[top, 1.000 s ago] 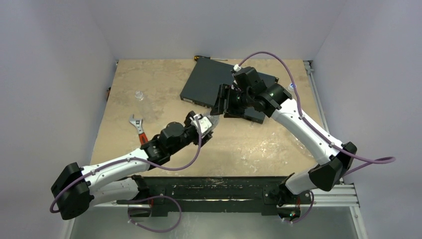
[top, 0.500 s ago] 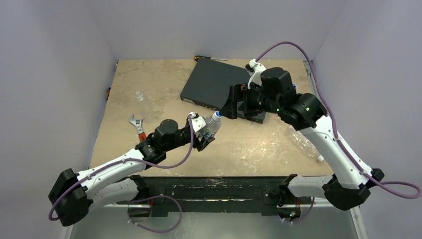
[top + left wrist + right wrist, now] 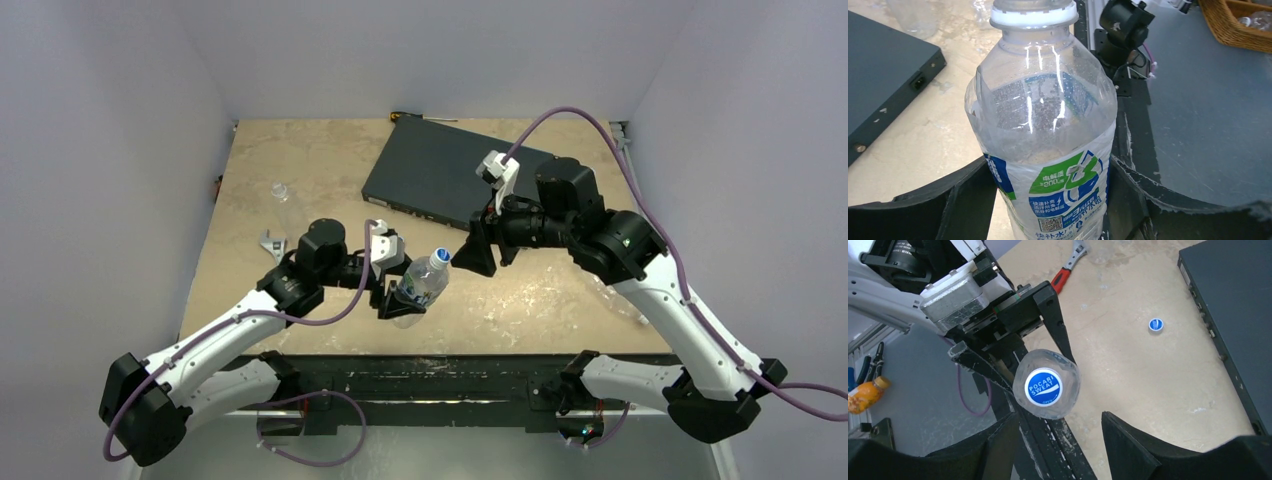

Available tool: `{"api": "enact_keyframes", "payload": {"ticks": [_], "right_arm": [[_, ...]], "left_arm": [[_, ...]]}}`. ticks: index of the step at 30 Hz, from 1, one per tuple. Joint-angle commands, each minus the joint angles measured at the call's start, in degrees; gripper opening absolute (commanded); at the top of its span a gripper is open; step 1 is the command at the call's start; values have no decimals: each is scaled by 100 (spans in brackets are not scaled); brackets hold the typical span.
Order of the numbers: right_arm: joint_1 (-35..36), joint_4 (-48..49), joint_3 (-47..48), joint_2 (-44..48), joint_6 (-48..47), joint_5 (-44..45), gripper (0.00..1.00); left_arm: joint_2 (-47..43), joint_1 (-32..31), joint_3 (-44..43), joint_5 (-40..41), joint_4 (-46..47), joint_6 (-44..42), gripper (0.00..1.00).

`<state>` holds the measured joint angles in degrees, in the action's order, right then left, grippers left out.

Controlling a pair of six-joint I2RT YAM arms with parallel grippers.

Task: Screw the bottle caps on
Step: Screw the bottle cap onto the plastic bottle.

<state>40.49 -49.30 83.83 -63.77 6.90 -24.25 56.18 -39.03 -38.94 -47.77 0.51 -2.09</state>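
A clear bottle [image 3: 420, 285] with a blue, green and white label is held tilted above the table's near part, my left gripper [image 3: 405, 300] shut on its body. In the left wrist view the bottle [image 3: 1048, 130] fills the gap between both fingers [image 3: 968, 200]. A blue cap [image 3: 1044, 386] sits on its neck, also seen as the cap [image 3: 440, 257] from above. My right gripper [image 3: 478, 258] stands open just right of the cap, apart from it. In its own view the right gripper [image 3: 1060, 426] has the bottle's capped top between its open fingers, not gripped. A loose blue cap [image 3: 1156, 324] lies on the table near the box.
A flat black box [image 3: 440, 178] lies at the back centre. A red-handled wrench [image 3: 272, 243] lies left, partly behind my left arm. A small clear piece [image 3: 281, 191] is at the far left, a screwdriver [image 3: 410, 117] at the back edge, crumpled clear bottles [image 3: 612, 290] at right.
My right gripper has risen and moved a little to the right, still open. The left arm has pulled the bottle toward the near edge; its blue cap now shows.
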Motion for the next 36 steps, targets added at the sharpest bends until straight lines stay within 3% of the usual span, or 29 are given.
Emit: {"api": "enact_keyframes", "payload": {"ticks": [1,16,30,36], "right_arm": [[20,432,-107,68,-331,-455,65],[381,553,-2,-270,-335,-466,60],[618,504,-4,-403,-268,-185,37],[635,474,-88,-392,-299,-201,41]], "left_arm": [[-160,21,-175,-578,-36,50,0],[-100,27,-202,-593,-248,-31,0],[-36,25,-232,-586,-306,-89,0],[-13,27,-261,-584,-315,-84,0]]}}
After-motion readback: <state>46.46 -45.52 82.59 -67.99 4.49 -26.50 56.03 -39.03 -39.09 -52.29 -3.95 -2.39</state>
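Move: The bottle cap, already sitting on the neck of the bottle in the left hand, lies about 4 cm to the right hand's left, some 1 cm ahead and 1 cm below. From the left hand it is about 10 cm up, 2 cm ahead and 4 cm to the right. The loose cap on the table is roughly 17 cm ahead of the right hand, 13 cm left and 26 cm down; the dark box's middle lies about 33 cm straight ahead and 23 cm down. The cap on the tilted bottle is pinched from both sides by the right fingers, which come about 4 cm left onto it, sinking and drawing back some 1.5 cm each while the hand turns roughly 10 degrees counter-clockwise. They close only late, once nearly there. The left hand keeps its grip on the bottle body, easing back about 2 cm early on and then nearly holding still. ##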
